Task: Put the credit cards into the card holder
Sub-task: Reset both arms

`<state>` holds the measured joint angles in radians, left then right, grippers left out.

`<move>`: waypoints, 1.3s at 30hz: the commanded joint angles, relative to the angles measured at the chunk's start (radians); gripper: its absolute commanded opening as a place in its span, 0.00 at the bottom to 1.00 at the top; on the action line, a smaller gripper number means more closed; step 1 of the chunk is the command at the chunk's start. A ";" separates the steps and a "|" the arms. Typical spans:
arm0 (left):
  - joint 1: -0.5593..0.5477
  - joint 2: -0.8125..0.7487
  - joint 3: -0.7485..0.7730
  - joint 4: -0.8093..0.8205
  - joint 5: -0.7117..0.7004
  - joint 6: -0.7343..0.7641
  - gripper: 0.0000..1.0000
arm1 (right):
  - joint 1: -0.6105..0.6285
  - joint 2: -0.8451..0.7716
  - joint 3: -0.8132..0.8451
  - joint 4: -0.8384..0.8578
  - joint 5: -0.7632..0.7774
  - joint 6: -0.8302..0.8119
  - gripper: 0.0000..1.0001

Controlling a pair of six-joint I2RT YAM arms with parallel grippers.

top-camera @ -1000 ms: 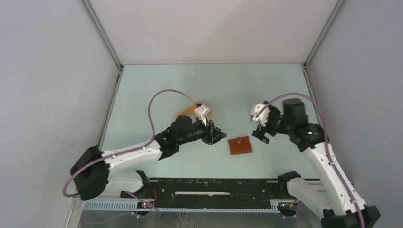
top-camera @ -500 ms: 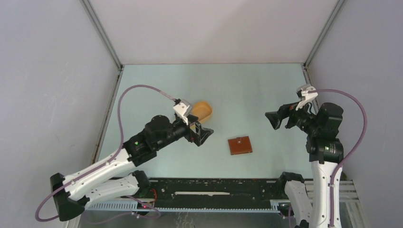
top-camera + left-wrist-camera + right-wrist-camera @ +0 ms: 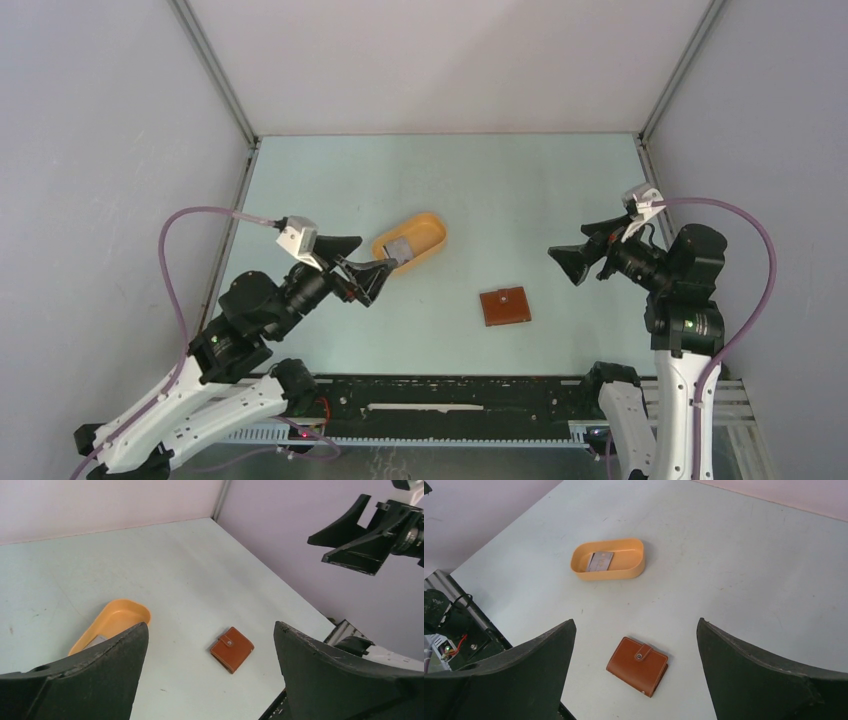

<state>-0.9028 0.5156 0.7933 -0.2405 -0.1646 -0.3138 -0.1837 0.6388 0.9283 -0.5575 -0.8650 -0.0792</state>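
The card holder (image 3: 505,306) lies folded and snapped shut on the table, a reddish-brown wallet also seen in the left wrist view (image 3: 231,649) and the right wrist view (image 3: 638,665). One grey credit card (image 3: 399,248) (image 3: 600,560) lies flat in the orange-yellow oval tray (image 3: 438,238). My left gripper (image 3: 365,262) hovers open and empty at the tray's near-left end, well left of the wallet. My right gripper (image 3: 566,262) hangs open and empty in the air to the wallet's right. In both wrist views (image 3: 210,630) (image 3: 636,622) the wallet sits between the spread fingers, far below.
The tray (image 3: 634,572) (image 3: 120,617) stands back-left of the wallet. Grey side walls and a back wall close in the pale green table. A black rail (image 3: 450,400) runs along the near edge by the arm bases.
My left gripper has opened and drawn back to the left, away from the wallet and to the tray's left end. My right arm swung up and to the right. The wallet has not moved.
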 commanded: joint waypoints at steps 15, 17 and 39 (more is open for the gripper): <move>0.016 -0.022 -0.112 -0.061 -0.046 -0.085 1.00 | -0.005 0.040 -0.003 0.032 -0.006 0.048 0.99; 0.016 -0.014 -0.119 -0.054 -0.047 -0.082 1.00 | -0.005 0.043 -0.003 0.033 0.001 0.050 1.00; 0.017 0.202 -0.169 0.121 0.058 -0.052 1.00 | -0.005 0.103 -0.019 0.066 0.058 0.075 1.00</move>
<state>-0.8894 0.6930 0.6334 -0.1894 -0.1436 -0.3805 -0.1837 0.7361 0.9096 -0.5270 -0.8196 -0.0292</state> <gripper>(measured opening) 0.996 0.993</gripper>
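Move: The closed card holder lies flat on the table about 14 cm ahead of the left hand, 23 cm to its right and some 33 cm below. The orange tray, with a few cards left in it, is roughly 28 cm ahead of the left hand, 3 cm to its right and equally far below. From the right hand the card holder is about 9 cm ahead, 10 cm to the left and 30 cm below. Down into the space short of the tray and left of the card holder, touching nothing, the left hand sinks some 11 cm, drifting right and slightly forward later on, while its wide-open fingers tip down about 15 degrees. The right hand, open too, holds nearly still, then eases a couple of centimetres forward and down, tipping slightly downward. ##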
